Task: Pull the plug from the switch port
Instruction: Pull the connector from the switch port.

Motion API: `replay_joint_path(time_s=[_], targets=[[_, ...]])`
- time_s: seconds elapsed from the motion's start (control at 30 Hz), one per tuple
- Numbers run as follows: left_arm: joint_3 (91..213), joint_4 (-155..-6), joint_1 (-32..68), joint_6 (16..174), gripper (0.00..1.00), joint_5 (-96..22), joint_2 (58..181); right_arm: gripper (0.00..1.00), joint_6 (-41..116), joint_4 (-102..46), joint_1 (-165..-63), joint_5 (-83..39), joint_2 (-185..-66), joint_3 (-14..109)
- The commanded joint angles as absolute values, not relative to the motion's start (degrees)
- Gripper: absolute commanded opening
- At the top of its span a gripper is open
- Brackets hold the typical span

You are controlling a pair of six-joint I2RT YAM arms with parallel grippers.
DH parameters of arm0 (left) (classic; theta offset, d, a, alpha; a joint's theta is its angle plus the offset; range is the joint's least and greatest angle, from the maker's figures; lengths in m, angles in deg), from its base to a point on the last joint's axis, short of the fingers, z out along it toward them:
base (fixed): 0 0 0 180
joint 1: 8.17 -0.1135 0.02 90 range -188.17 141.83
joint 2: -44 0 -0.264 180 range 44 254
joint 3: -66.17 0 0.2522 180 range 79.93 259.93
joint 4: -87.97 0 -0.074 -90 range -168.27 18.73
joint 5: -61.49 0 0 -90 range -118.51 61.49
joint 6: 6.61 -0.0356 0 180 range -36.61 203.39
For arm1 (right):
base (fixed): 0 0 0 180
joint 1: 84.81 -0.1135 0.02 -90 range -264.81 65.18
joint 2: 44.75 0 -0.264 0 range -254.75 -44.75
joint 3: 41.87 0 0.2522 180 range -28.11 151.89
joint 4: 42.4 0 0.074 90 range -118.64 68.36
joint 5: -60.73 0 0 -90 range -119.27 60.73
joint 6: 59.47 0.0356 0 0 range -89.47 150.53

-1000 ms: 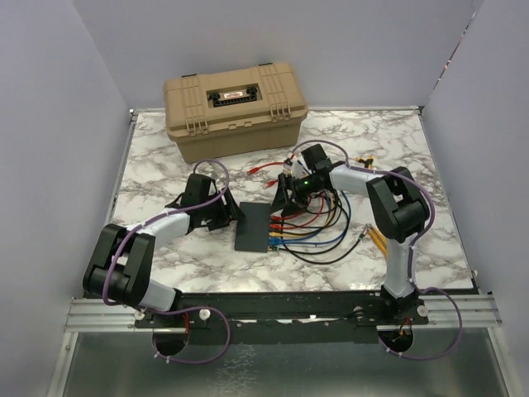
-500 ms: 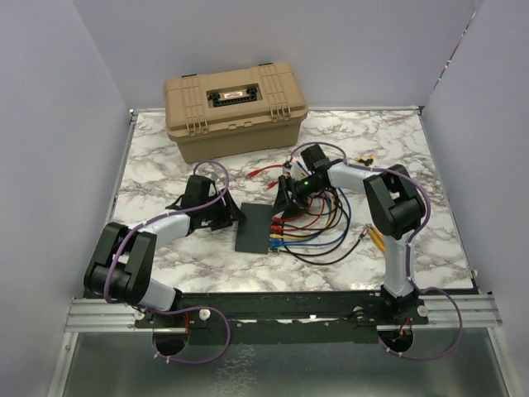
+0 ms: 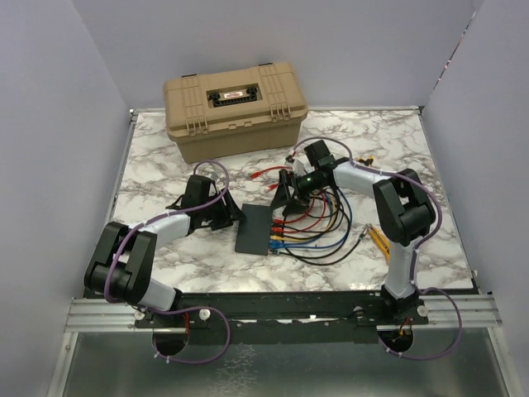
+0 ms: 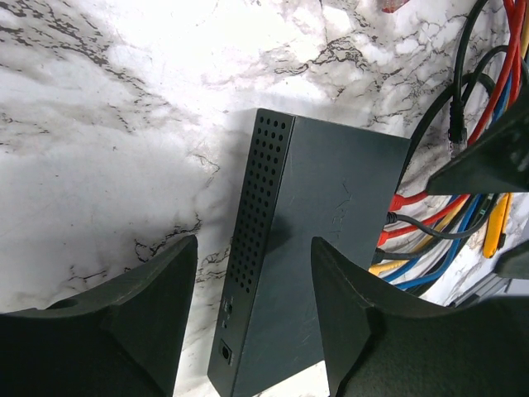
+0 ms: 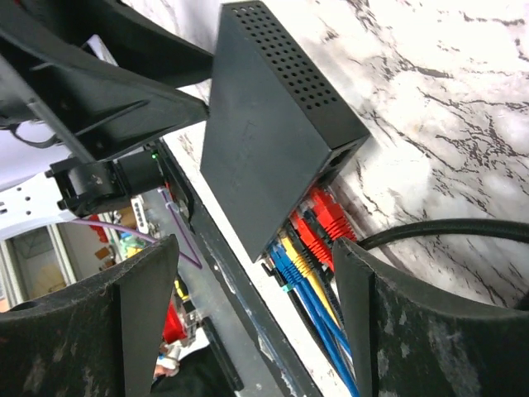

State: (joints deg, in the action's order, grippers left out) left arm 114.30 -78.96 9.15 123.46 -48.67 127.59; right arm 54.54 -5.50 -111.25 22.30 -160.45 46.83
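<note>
The switch [image 3: 254,229] is a flat matte-black box lying mid-table, with red, yellow and blue plugs [image 3: 277,234] in the ports on its right edge. In the left wrist view my left gripper [image 4: 252,273] is open and straddles the perforated side edge of the switch [image 4: 331,223]: one finger is over its top, the other over the table. My right gripper [image 5: 256,265] hovers open above the port end of the switch [image 5: 264,141]. The red plugs [image 5: 326,219] and blue plugs [image 5: 285,265] sit below its gap, ungripped. A loose black plug end [image 4: 454,139] hangs nearby.
A tan toolbox [image 3: 235,109] stands at the back. A loose red cable [image 3: 263,170] lies in front of it. The coloured cables [image 3: 318,231] loop to the right of the switch. Yellow pieces [image 3: 376,238] lie by the right arm. Walls close in both sides.
My right gripper has opened wider and lifted slightly back from the port end. My left gripper has narrowed a little and stays over the switch's left edge.
</note>
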Motion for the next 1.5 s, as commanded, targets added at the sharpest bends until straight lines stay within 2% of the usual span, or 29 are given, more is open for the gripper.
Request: replay_joint_path(time_s=[0.0,0.2,0.5,0.7,0.8,0.93,1.2,1.47], targets=[[112.08,-74.99,9.41,123.38,0.6,-47.58,128.56,0.79,57.74,-12.11,-109.51,20.48,-155.8,43.62],[111.92,-75.0,10.34,123.88,0.58,-47.41,129.12,0.75,57.78,-16.3,-108.28,24.4,-157.56,41.85],[111.37,-75.04,11.3,124.14,0.53,-46.13,129.24,0.64,54.52,-14.94,-108.25,27.11,-162.81,42.97],[109.96,-75.09,11.43,124.67,0.5,-45.44,129.3,0.64,52.65,-13.08,-108.27,25.18,-162.93,41.02],[109.55,-75.08,11.52,124.7,0.5,-45.25,129.5,0.68,52.14,-12.31,-108.27,23.8,-162.69,40.29],[109.86,-75.4,11.76,124.52,0.49,-45.46,130.2,0.69,51.85,-12.32,-108.26,23.77,-163.08,39.69],[111.48,-76.25,12.23,123.97,0.41,-46.75,133.32,0.57,51.97,-13.17,-108.33,26.31,-165.16,39.47],[113.25,-76.12,12.4,123.04,0.37,-47.49,136.5,0.55,51.43,-12.74,-108.54,26.61,-167.27,39.82]])
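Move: The front red plug, still seated in the switch's right-hand port row, lies about 5 cm below the right hand, 2 cm back and 1 cm left of it. From that hand the switch's middle is some 6 cm left and 5 cm back, the yellow plug about 6 cm back and 1 cm left, and a loose red plug 6 cm ahead and 1 cm left. From the left hand, the switch's middle lies 4 cm right, 3 cm back and 2 cm below. The right hand first lifts about 2 cm and swings 2 cm forward, then sinks roughly 5 cm and comes back the 2 cm, ending 1 to 2 cm farther right with its fingers, part-closed but still open, coming down around the front red plug. Meanwhile the left hand, its fingers astride the switch's left long edge, eases about 2 cm to the right and slightly down, narrowing its fingers and seeming to bear against that edge as the switch shifts with it. ##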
